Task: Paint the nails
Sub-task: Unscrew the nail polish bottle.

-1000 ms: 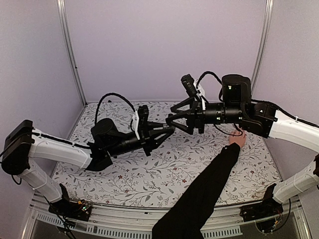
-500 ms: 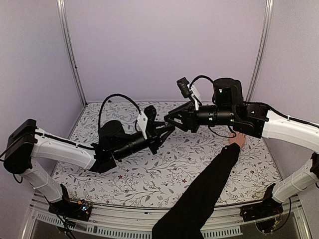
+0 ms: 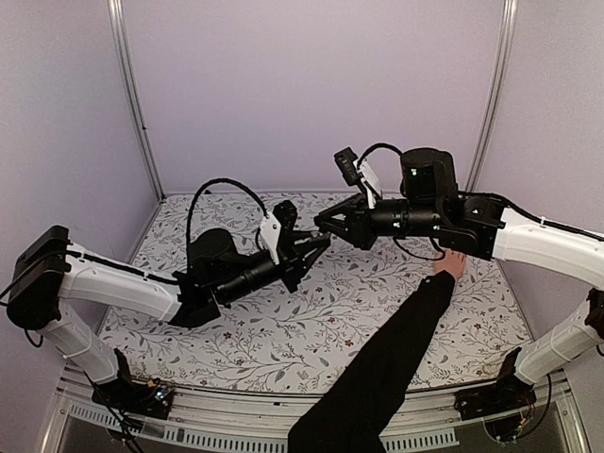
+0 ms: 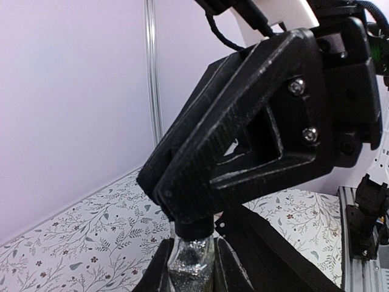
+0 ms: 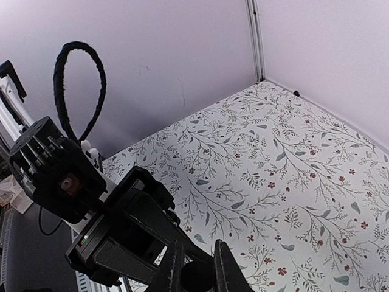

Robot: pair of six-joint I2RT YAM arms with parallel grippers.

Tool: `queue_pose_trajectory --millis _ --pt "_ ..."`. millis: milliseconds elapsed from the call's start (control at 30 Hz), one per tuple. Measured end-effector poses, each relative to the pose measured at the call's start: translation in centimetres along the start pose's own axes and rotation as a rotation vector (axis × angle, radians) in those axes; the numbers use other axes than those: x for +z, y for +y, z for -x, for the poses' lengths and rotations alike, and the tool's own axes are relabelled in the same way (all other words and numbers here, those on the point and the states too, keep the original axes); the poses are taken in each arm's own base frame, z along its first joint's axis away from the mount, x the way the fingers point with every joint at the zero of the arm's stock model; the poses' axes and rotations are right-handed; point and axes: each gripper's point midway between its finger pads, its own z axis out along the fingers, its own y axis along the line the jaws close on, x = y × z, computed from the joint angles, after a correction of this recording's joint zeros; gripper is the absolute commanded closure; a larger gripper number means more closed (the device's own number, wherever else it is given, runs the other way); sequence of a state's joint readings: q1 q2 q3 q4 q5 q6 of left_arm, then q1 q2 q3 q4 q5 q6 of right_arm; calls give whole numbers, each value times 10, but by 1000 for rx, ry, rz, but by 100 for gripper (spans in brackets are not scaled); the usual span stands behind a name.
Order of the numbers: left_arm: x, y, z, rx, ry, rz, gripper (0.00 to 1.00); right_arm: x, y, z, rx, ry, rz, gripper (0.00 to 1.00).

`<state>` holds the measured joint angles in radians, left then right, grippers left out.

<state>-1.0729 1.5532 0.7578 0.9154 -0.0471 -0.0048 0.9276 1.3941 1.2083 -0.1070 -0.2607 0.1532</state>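
Observation:
My left gripper [image 3: 314, 243] is shut on a small clear bottle [image 4: 190, 260] with glittery dark contents, held in the air over the middle of the table. The bottle's black cap [image 5: 197, 277] sits between the fingers of my right gripper [image 3: 327, 226], which is shut on it from the opposite side. The two grippers meet tip to tip. A bare hand [image 3: 451, 263] with a long black sleeve [image 3: 387, 354] rests on the table at the right, below my right arm. Its nails are too small to make out.
The table carries a floral-patterned cloth [image 3: 311, 321]. Lilac walls and metal corner posts [image 3: 132, 94] close in the back and sides. The sleeved arm crosses the table's front right from the near edge.
My right gripper has moved left to the left gripper and has shut on the bottle's cap. The left arm has moved the bottle slightly. The hand has not moved.

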Motion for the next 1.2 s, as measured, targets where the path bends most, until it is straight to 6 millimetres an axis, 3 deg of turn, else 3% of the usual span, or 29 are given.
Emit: queue_pose_trajectory --millis 100,467,933,1200 --pt "-1 -2 0 -8 -4 -17 100 0 1 0 -11 6 6 100" --pt "-8 -16 5 -70 -31 -208 100 -6 19 -2 -85 23 115 100" --pt "-47 -75 29 -160 -111 -686 100 -34 86 -8 -271 20 487 100" --pt "-58 -96 35 -201 -123 -861 100 -46 108 -13 -331 10 624 98"
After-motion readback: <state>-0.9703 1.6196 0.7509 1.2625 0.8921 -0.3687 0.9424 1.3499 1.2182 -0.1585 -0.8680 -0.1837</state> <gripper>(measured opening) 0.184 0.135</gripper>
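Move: The left fingers already hold the nail polish bottle upright, with its black cap about 4 cm straight above them. The right fingers are already shut on that cap, and the bottle's body sits about 4 cm below them. From the left hand, the false hand lies on the table some 20 cm ahead and 37 cm to the right, and its black sleeve's middle about 10 cm back and 16 cm to the right, both roughly 27 cm below. Back towards the robot's base go both hands together, about 11 cm and rising slightly, while they twist against each other about the upright bottle: the left hand, keeping its grip on the glass body, swings some 50 degrees clockwise as the right, still pinching the cap, swings about 40 degrees counter-clockwise. The start is slow, and neither hand's fingers open. ##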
